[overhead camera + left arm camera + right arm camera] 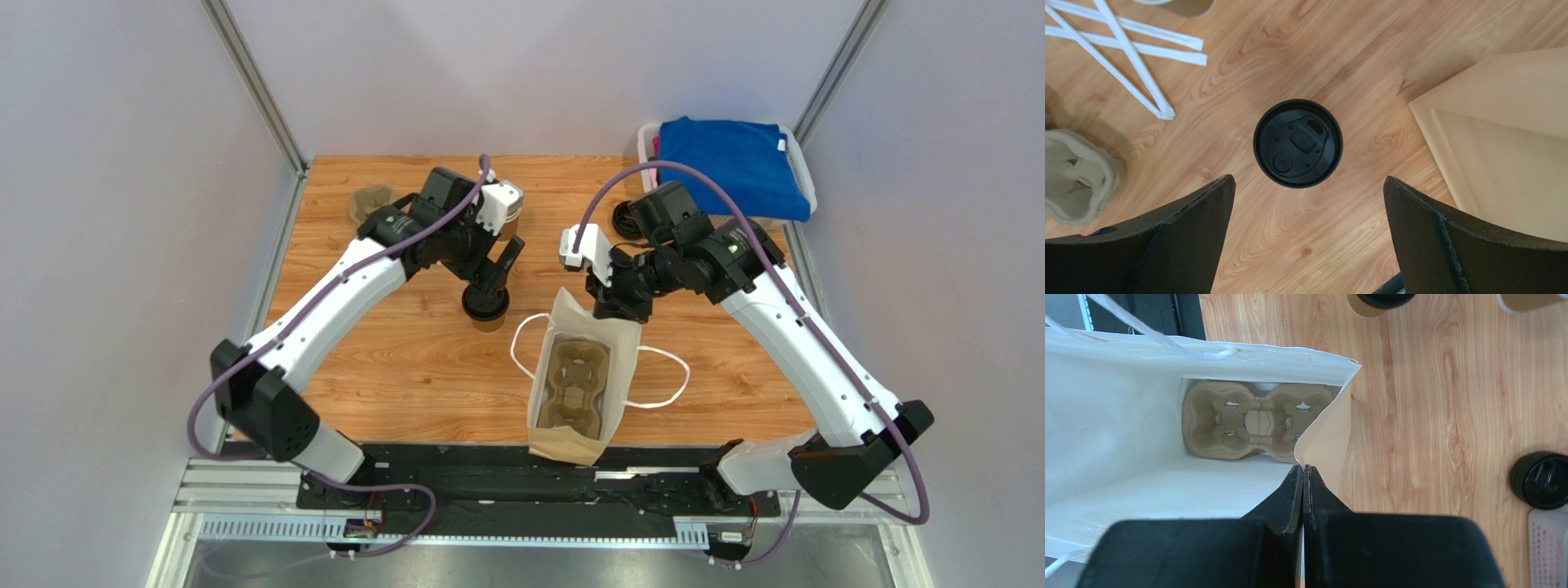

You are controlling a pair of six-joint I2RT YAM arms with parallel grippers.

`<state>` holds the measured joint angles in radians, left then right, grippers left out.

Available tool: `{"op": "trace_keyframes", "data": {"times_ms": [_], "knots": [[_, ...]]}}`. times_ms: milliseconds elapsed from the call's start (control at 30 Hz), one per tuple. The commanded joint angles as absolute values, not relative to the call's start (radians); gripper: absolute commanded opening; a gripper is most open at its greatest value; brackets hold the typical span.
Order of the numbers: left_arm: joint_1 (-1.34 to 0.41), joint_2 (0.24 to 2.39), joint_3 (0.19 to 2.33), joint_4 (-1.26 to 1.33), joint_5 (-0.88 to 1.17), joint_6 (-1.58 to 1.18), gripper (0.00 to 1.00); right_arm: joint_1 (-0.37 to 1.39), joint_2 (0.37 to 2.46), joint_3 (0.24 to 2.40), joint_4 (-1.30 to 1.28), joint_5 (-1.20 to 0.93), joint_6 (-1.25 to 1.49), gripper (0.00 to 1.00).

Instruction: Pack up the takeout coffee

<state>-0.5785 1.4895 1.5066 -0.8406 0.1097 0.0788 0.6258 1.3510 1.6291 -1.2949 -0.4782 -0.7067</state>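
Note:
The takeout coffee (487,306), a small brown cup with a black lid (1298,143), stands upright on the wooden table left of the paper bag (577,380). My left gripper (493,272) hovers right above it, open wide. In the left wrist view the two fingers (1192,233) sit below the lid without touching it. My right gripper (1304,468) is shut on the bag's far right rim and holds the mouth open. A pulp cup carrier (1257,421) lies at the bottom of the bag. The coffee also shows at the top edge of the right wrist view (1381,300).
A white bin with blue cloth (736,159) stands at the back right, with loose black lids (628,221) beside it. Brown cups (371,202) stand at the back left. The bag's white handles (528,349) stick out from its rim. Grey walls close both sides.

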Motion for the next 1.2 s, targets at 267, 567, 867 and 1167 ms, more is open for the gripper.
{"op": "trace_keyframes", "data": {"times_ms": [267, 567, 867, 1167], "knots": [[-0.520, 1.756, 1.617, -0.951, 0.084, 0.006, 0.99, 0.546, 1.286, 1.575, -1.256, -0.463, -0.606, 0.00], [-0.517, 1.786, 1.594, -0.911, 0.054, -0.078, 0.99, 0.529, 1.295, 1.585, -1.256, -0.463, -0.607, 0.00], [-0.515, 1.792, 1.578, -0.899, 0.094, -0.086, 0.99, 0.517, 1.307, 1.591, -1.258, -0.469, -0.607, 0.00], [-0.515, 1.804, 1.555, -0.887, 0.112, -0.086, 0.99, 0.515, 1.316, 1.598, -1.259, -0.474, -0.611, 0.00]]}}
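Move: Nearly under the open left hand stands the lidded coffee cup, its middle about 2 cm ahead and some 17 cm below. From that hand the paper bag stands about 10 cm back and 14 cm right; the cup stack is roughly 19 cm ahead and 2 cm right, the straws 19 cm ahead and 6 cm left. The closed right hand keeps hold of the bag's rim, the bag's middle about 6 cm back, 6 cm left and 13 cm below; the cup lies 8 cm ahead and 20 cm left of it. Sinking some 10 cm onto the lidded cup, quickly at first and then easing to a stop, the left hand edges about 2 cm forward, tips nearly 20 degrees steeper and brings its wide-open fingers to about lid height on either side. The right hand, still pinching the bag's rim, draws it about 2.5 cm right and a little forward, turning some 10 degrees clockwise. ##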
